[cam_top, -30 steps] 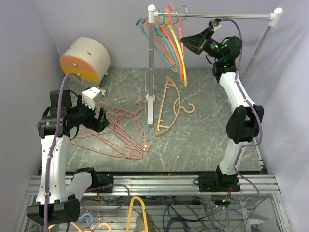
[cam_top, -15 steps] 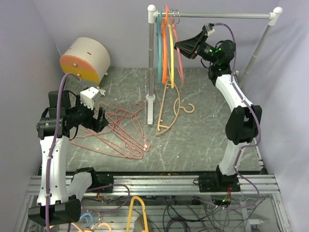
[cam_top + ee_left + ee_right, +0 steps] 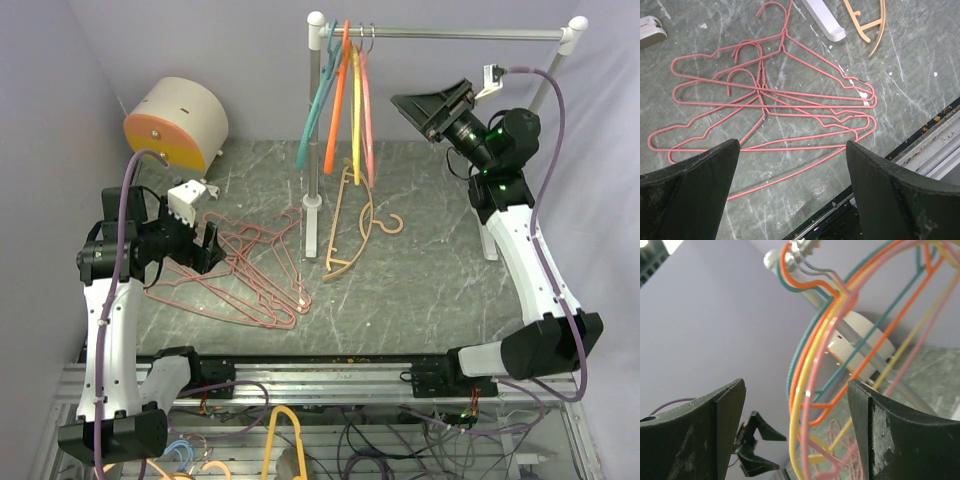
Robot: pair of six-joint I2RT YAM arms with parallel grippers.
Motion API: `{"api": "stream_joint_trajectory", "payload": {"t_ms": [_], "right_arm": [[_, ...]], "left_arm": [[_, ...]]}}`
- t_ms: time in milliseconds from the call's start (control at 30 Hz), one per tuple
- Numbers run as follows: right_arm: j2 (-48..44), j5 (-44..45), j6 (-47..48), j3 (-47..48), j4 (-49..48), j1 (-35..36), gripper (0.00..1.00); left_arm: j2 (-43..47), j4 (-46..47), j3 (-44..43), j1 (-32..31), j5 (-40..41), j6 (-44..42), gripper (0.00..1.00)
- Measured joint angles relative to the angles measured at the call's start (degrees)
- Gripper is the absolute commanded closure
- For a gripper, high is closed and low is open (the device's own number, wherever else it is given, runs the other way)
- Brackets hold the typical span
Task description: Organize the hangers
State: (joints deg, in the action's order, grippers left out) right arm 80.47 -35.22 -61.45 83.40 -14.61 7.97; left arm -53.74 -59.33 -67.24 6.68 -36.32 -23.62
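Four plastic hangers in teal (image 3: pixel 318 105), orange (image 3: pixel 336 110), yellow (image 3: pixel 355 110) and pink (image 3: pixel 367 110) hang by their hooks at the left end of the rail (image 3: pixel 450 33). My right gripper (image 3: pixel 425 108) is open, a short way to their right and apart from them. In the right wrist view the yellow hanger (image 3: pixel 800 405) and orange hanger (image 3: pixel 812 340) show ahead of the open right gripper (image 3: pixel 796 390). A peach hanger (image 3: pixel 350 222) lies on the floor. Several pink wire hangers (image 3: pixel 775 100) lie in a heap under my open, empty left gripper (image 3: pixel 792 145).
The rail's upright post (image 3: pixel 315 110) stands on a white foot (image 3: pixel 822 20) beside the peach hanger (image 3: pixel 875 25). A cream and orange drum (image 3: pixel 175 125) lies at the back left. More hangers (image 3: pixel 280 430) hang below the table's front frame.
My right gripper has opened, let go of the hung hangers and drawn back to the right. The hangers have swung back under the rail. The left arm has not moved.
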Motion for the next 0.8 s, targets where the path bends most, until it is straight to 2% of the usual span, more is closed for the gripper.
{"api": "stream_joint_trajectory", "payload": {"t_ms": [167, 233, 433, 533, 700, 800], "right_arm": [[-4.2, 4.8, 5.7, -6.2, 5.1, 0.0, 0.17], [-4.9, 6.7, 7.6, -9.0, 7.9, 0.0, 0.17], [-10.9, 13.4, 11.5, -17.6, 17.0, -0.3, 0.17], [-17.9, 18.8, 13.2, -19.8, 21.4, -0.4, 0.17], [-30.3, 28.7, 16.9, -18.0, 27.6, -0.4, 0.16], [-33.4, 34.5, 19.8, -12.9, 32.3, -0.4, 0.15]], "left_arm": [[-0.9, 0.1, 0.5, -0.2, 0.3, 0.0, 0.00], [-2.0, 0.6, 0.5, -2.8, 3.1, 0.7, 0.01], [-9.8, 2.9, -1.1, -26.3, 21.5, 2.8, 0.01], [-13.5, 3.8, -2.7, -35.1, 28.4, 3.1, 0.01], [-19.6, 6.1, -4.3, -49.1, 36.6, 3.5, 0.01], [-25.0, 8.4, -4.4, -57.7, 41.4, 4.2, 0.01]]}}
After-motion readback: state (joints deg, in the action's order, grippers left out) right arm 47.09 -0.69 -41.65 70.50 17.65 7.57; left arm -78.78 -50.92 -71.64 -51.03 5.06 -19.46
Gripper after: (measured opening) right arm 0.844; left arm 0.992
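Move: The right-hand ends of the pink hangers on the table lie about 15 cm to the left hand's right, 2 cm nearer the base and some 24 cm below it. The rack's foot bar stands roughly 18 cm to that hand's right and 14 cm farther out; the tan hanger, 28 cm right and 15 cm farther out. From the empty right hand, those pink ends are about 20 cm left, 18 cm back and 48 cm down. The left hand, touching nothing, sweeps right and down over the pink hangers towards their right-hand ends, some 16 cm across and 8 cm lower, fingers staying open, tipping steeply down and turning clockwise. The open right hand dips about 13 cm, then climbs most of that again while backing off rightward and towards its base, away from the hung hangers, turning clockwise nearly 40 degrees. ##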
